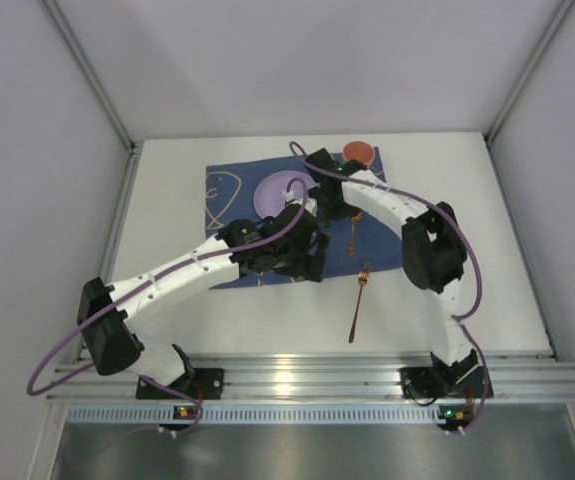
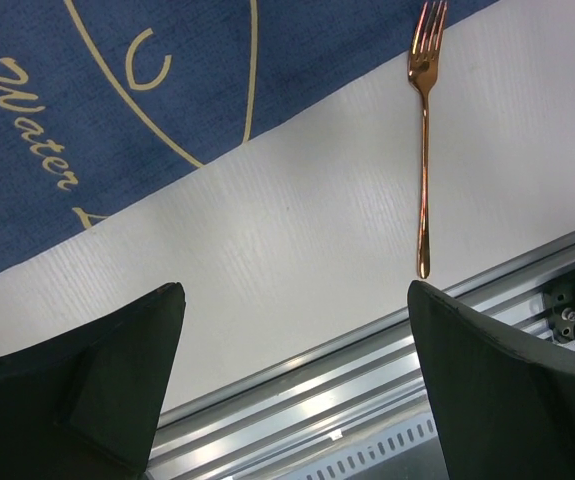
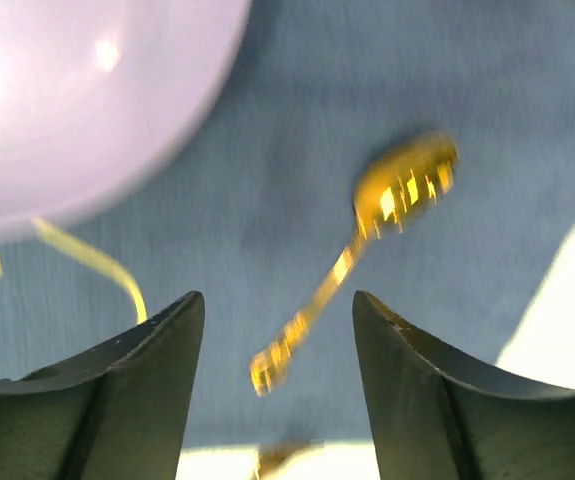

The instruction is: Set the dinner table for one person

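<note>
The white dinner table (image 1: 457, 230) holds a dark blue placemat (image 1: 229, 190) with a lavender plate (image 1: 275, 192) on it. A gold spoon (image 3: 387, 205) lies on the mat right of the plate; it also shows in the top view (image 1: 352, 235). A copper fork (image 1: 358, 303) lies on the bare table in front of the mat. My right gripper (image 3: 277, 300) is open and empty, hovering over the spoon's handle end. My left gripper (image 2: 295, 290) is open and empty above the table's near strip, left of the fork (image 2: 424, 150).
An orange-red cup (image 1: 358, 152) stands at the mat's far right corner. The ribbed aluminium rail (image 1: 317, 375) runs along the near edge and shows in the left wrist view (image 2: 367, 390). White walls enclose the table on three sides.
</note>
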### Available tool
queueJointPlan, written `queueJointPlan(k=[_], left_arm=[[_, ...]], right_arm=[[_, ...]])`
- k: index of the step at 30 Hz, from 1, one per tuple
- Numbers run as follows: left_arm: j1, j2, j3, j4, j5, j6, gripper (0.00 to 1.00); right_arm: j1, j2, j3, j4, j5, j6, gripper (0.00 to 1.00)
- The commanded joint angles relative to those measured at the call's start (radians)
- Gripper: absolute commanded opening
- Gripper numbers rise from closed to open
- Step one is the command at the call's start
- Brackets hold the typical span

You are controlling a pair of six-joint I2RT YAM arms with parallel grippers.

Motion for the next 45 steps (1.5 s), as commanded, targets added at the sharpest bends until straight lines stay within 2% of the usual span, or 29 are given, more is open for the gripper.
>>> queueJointPlan(k=[1, 6, 14, 21, 28, 31, 32, 33, 36, 41, 45], left_arm=[[0.003, 0.036, -0.015, 0.066, 0.058, 0.053, 0.98], [-0.031, 0.154, -0.005, 0.143, 0.124, 0.091, 0.98], [-0.079, 0.416, 0.116, 0.206, 0.187, 0.131, 0.94], [-0.105, 0.643, 0.292, 0.207, 0.230, 0.176, 0.91], [-0.122, 0.743, 0.409, 0.188, 0.211, 0.171, 0.85], [-0.122, 0.772, 0.413, 0.171, 0.161, 0.166, 0.70], [-0.123, 0.780, 0.406, 0.169, 0.148, 0.165, 0.60], [-0.126, 0.792, 0.400, 0.165, 0.123, 0.162, 0.56], [-0.143, 0.829, 0.386, 0.142, 0.059, 0.154, 0.48], [-0.171, 0.898, 0.389, 0.085, -0.041, 0.114, 0.40], [-0.181, 0.968, 0.395, 0.063, -0.075, 0.065, 0.29]], right_arm=[[0.007, -0.248, -0.072, -0.009, 0.060, 0.055, 0.64], [-0.014, -0.547, -0.267, -0.047, 0.089, 0.116, 0.80], [-0.099, -0.969, -0.581, -0.186, 0.146, 0.173, 0.89], [-0.171, -1.303, -0.712, -0.308, 0.145, 0.211, 0.98], [-0.175, -1.341, -0.680, -0.365, 0.134, 0.243, 1.00], [-0.175, -1.324, -0.658, -0.372, 0.142, 0.227, 1.00], [-0.175, -1.321, -0.648, -0.374, 0.143, 0.223, 1.00], [-0.175, -1.314, -0.645, -0.374, 0.146, 0.213, 1.00], [-0.175, -1.311, -0.638, -0.371, 0.146, 0.194, 1.00], [-0.175, -1.298, -0.638, -0.366, 0.117, 0.182, 1.00], [-0.175, -1.282, -0.632, -0.365, 0.093, 0.167, 1.00]])
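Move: The fork lies flat on the table roughly 13 cm to the left hand's right, about 2 cm back and some 18 cm below its open fingers. Beyond the fork, on the napkin, the spoon is about 20 cm ahead and 14 cm right of that hand, and the plate about 29 cm ahead and 4 cm left. From the right hand, low near the spoon, the fork is some 22 cm back and 5 cm right. To the fork the left hand comes down and rightward, about 16 cm each, turning some 20 degrees clockwise on the way; it then closes its wide-open fingers far in around the handle just below the head, without lifting. The right hand leaves the spoon, climbing and drawing back and right about 23 cm, opening fully and clearing the space over the fork. ##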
